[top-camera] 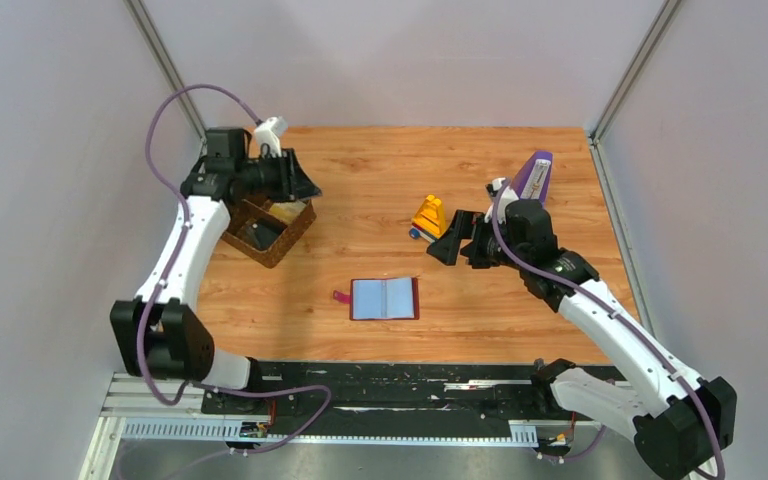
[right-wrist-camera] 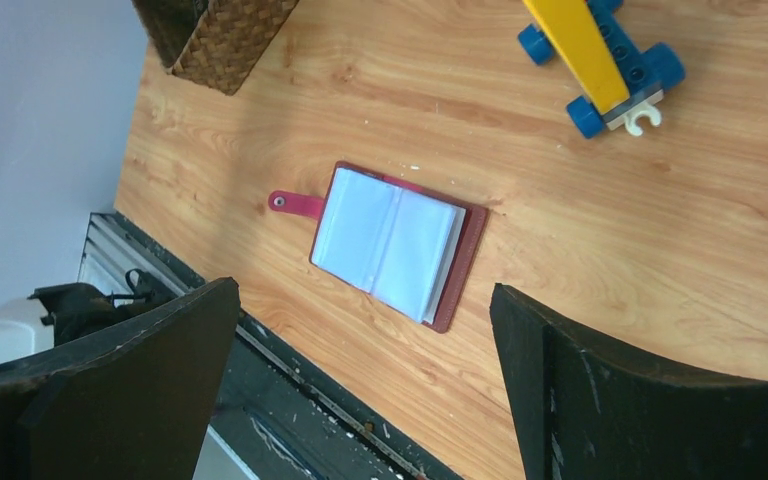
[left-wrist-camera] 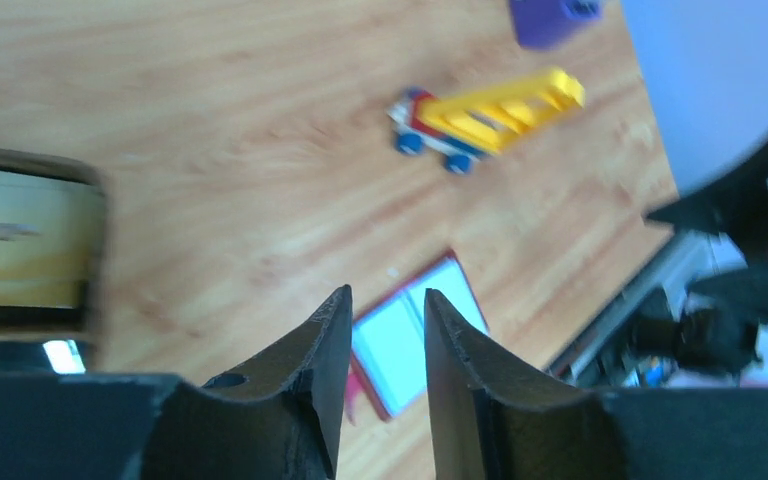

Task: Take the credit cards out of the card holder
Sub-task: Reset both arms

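Observation:
The card holder [top-camera: 385, 298] lies open and flat on the wooden table, dark red with pale blue sleeves up and its snap tab [right-wrist-camera: 293, 203] pointing left. It also shows as the card holder [right-wrist-camera: 395, 245] and the card holder [left-wrist-camera: 400, 345]. I cannot make out any credit cards in the sleeves. My left gripper [top-camera: 305, 183] hovers over the wicker basket [top-camera: 268, 228], far from the holder. Its jaws stand a narrow gap apart, the left gripper [left-wrist-camera: 385, 292] holding nothing. My right gripper [top-camera: 438, 248] hangs up and right of the holder, the right gripper [right-wrist-camera: 365, 287] wide open and empty.
A yellow toy truck [top-camera: 428, 217] with blue wheels stands right of centre, close to my right gripper. A purple wedge stand [top-camera: 535, 175] sits at the back right. A blurred yellow-beige flat thing in a dark frame [left-wrist-camera: 20, 235] shows at the left; I cannot tell what it is.

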Controlling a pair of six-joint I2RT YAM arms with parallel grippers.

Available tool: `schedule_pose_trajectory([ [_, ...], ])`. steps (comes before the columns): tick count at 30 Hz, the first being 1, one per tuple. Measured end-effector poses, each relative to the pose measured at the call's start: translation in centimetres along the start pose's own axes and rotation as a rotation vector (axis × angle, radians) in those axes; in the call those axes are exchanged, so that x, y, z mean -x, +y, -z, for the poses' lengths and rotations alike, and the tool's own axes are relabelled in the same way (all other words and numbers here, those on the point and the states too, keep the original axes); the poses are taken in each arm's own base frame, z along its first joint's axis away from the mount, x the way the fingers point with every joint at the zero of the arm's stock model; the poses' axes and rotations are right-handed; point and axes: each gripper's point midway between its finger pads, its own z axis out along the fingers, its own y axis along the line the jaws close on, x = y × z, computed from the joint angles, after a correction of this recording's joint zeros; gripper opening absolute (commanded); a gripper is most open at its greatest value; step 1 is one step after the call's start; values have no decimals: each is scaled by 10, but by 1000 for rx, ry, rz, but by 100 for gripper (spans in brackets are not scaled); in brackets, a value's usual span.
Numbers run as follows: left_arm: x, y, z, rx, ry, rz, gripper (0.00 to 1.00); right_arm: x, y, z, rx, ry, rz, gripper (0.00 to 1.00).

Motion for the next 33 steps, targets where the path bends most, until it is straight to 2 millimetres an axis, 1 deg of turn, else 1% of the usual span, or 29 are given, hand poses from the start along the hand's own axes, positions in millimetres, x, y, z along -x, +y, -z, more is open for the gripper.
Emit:
schedule_pose_trajectory([
  [2,-21,-31,2,-43,24,-45,51,6,0,3,-15,-21,7,100],
  [5,-54,-67,4,-101,67,-91,53,11,-1,8,-31,-47,10,100],
  [7,-75,-80,8,-124,86,-104,54,13,-1,12,-40,-62,12,100],
  [8,-83,-83,11,-128,90,-104,59,14,-1,14,-44,-69,12,100],
  [9,-89,-86,14,-133,91,-102,63,15,-1,16,-47,-76,12,100],
  [10,-94,-87,16,-133,88,-101,69,16,-1,18,-51,-83,13,100],
  [12,-101,-89,21,-134,81,-99,72,18,0,22,-51,-98,15,100],
  [13,-104,-89,23,-133,74,-97,76,19,0,25,-51,-107,14,100],
  [14,-106,-89,26,-130,67,-97,94,20,1,28,-49,-117,14,100],
  [15,-108,-89,28,-128,58,-101,98,21,2,30,-47,-128,14,100],
  [20,-114,-92,41,-123,8,-116,100,20,3,45,-42,-172,8,100],
  [25,-114,-95,46,-126,-22,-135,100,22,3,54,-42,-209,5,100],
  [33,-113,-95,48,-122,-35,-142,100,25,1,56,-55,-228,-7,100],
])
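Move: The emptied card holder lies open on the table about 14 cm back and 15 cm to the right of my left hand, some 20 cm below it. The woven basket is roughly 6 cm ahead and 18 cm left of that hand. From my right hand, the card holder is about 12 cm left and 2 cm back, some 15 cm down, while the toy truck stands around 14 cm straight ahead. I draw my empty left hand back about 15 cm and some 5 cm to the right, nearly level, away from the basket and towards the card holder but still high over the table, easing to a stop as its partly open fingers spread wide. Meanwhile I lift my right hand and shift it right, about 4 cm each, away from the holder, fingertips tilting up some 10 degrees and fingers staying wide open. ##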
